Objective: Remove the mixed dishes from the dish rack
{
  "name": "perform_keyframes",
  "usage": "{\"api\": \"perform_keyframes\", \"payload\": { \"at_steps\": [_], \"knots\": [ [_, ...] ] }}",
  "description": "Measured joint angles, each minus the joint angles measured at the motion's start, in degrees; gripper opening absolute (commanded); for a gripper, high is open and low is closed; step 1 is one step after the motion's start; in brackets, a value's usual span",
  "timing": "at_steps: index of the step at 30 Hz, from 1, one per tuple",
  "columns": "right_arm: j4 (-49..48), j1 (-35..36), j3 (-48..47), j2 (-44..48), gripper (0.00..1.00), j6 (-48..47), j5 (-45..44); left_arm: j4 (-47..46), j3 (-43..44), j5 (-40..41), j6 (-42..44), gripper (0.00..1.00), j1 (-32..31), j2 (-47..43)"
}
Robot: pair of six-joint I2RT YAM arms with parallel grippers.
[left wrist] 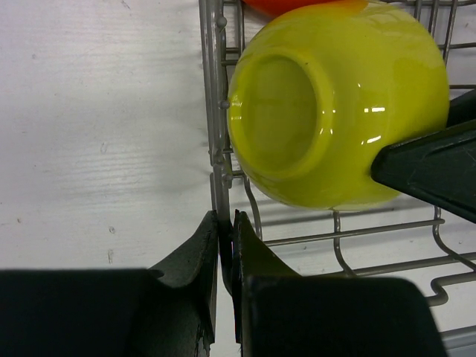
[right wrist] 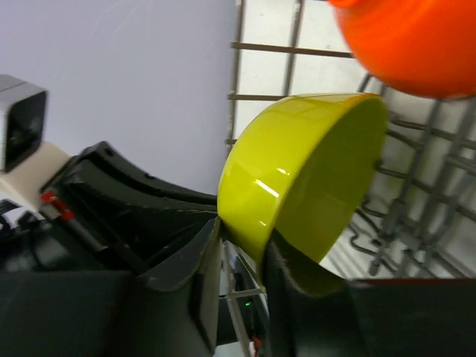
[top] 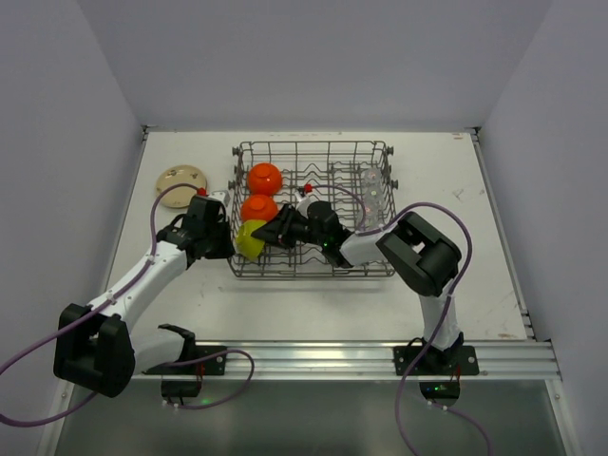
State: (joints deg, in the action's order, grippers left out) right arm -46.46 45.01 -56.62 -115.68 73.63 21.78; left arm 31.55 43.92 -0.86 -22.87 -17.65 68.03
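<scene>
The dish rack stands mid-table, a grey wire basket. Along its left side lie two orange bowls and a yellow-green bowl tipped on its side. My left gripper is shut on the rack's left rim wire, just outside the yellow-green bowl. Reaching in from the right, my right gripper is closing on the yellow-green bowl's rim, with one finger inside the bowl and the other against its outer wall. Clear glasses stand at the rack's right end.
A beige patterned plate lies on the table left of the rack. An orange bowl hangs close above the yellow-green one in the right wrist view. Upright tines stand behind it. The left arm's black body sits just beyond the rack wall.
</scene>
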Motion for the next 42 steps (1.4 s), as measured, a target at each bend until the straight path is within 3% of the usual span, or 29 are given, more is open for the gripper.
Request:
{"api": "perform_keyframes", "payload": {
  "at_steps": [4,18,25,29,33,38,42],
  "knots": [
    [-4.7,0.6,-0.5,-0.2,0.01,0.7,1.0,-0.2,0.0,-1.2,-0.1,0.00,-0.2,0.0],
    [-9.7,0.6,1.9,0.3,0.00,-0.6,1.0,-0.3,0.0,-1.7,-0.1,0.00,-0.5,0.1],
    [-4.7,-0.2,5.2,10.2,0.00,-4.5,1.3,-0.5,0.0,-1.3,-0.1,0.00,-0.5,0.1],
    [4.3,-2.6,5.3,22.2,0.00,-9.9,0.0,-0.5,0.0,-1.3,-0.1,0.00,-0.5,0.1],
    [20.7,-7.9,0.7,34.2,0.00,-18.6,-4.7,-0.5,0.0,-1.3,-0.1,0.00,-0.5,0.1],
    [41.4,-19.6,-8.8,40.2,0.00,-29.2,-12.0,-0.6,0.0,-1.3,-0.1,0.00,-0.5,0.1],
    [58.2,-31.6,-17.7,38.3,0.00,-37.9,-21.4,-0.6,0.0,-1.3,-0.1,0.00,-0.5,0.1]
  ]
}}
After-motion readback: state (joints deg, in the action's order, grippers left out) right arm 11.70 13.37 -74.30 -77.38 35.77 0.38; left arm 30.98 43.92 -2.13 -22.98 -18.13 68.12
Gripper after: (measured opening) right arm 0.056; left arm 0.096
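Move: The rim of the green bowl is already between the right hand's parted fingers; the bowl's middle lies about 3 cm left of that hand, 1 cm ahead and 1 cm below. The near orange bowl is about 7 cm ahead of the hand, neither left nor right, the far one some 15 cm ahead and 1 cm right, both a few centimetres lower. From the left hand, shut on the rack's left side wire, the green bowl lies about 4 cm ahead and 6 cm right, about level. The right hand closes its fingers on the green bowl's rim, one finger inside and one outside, edging up about 3 cm and pausing there, then lifts the bowl clear of the rack and swings it over the wires, ending some 30 cm to the right, 20 cm higher and 12 cm farther forward, towards the rack's far right corner. On the swing its wrist turns clockwise by about 40 degrees while rolling left side down, as the left hand stays put with its shut fingers still on the rack's left side wire. ##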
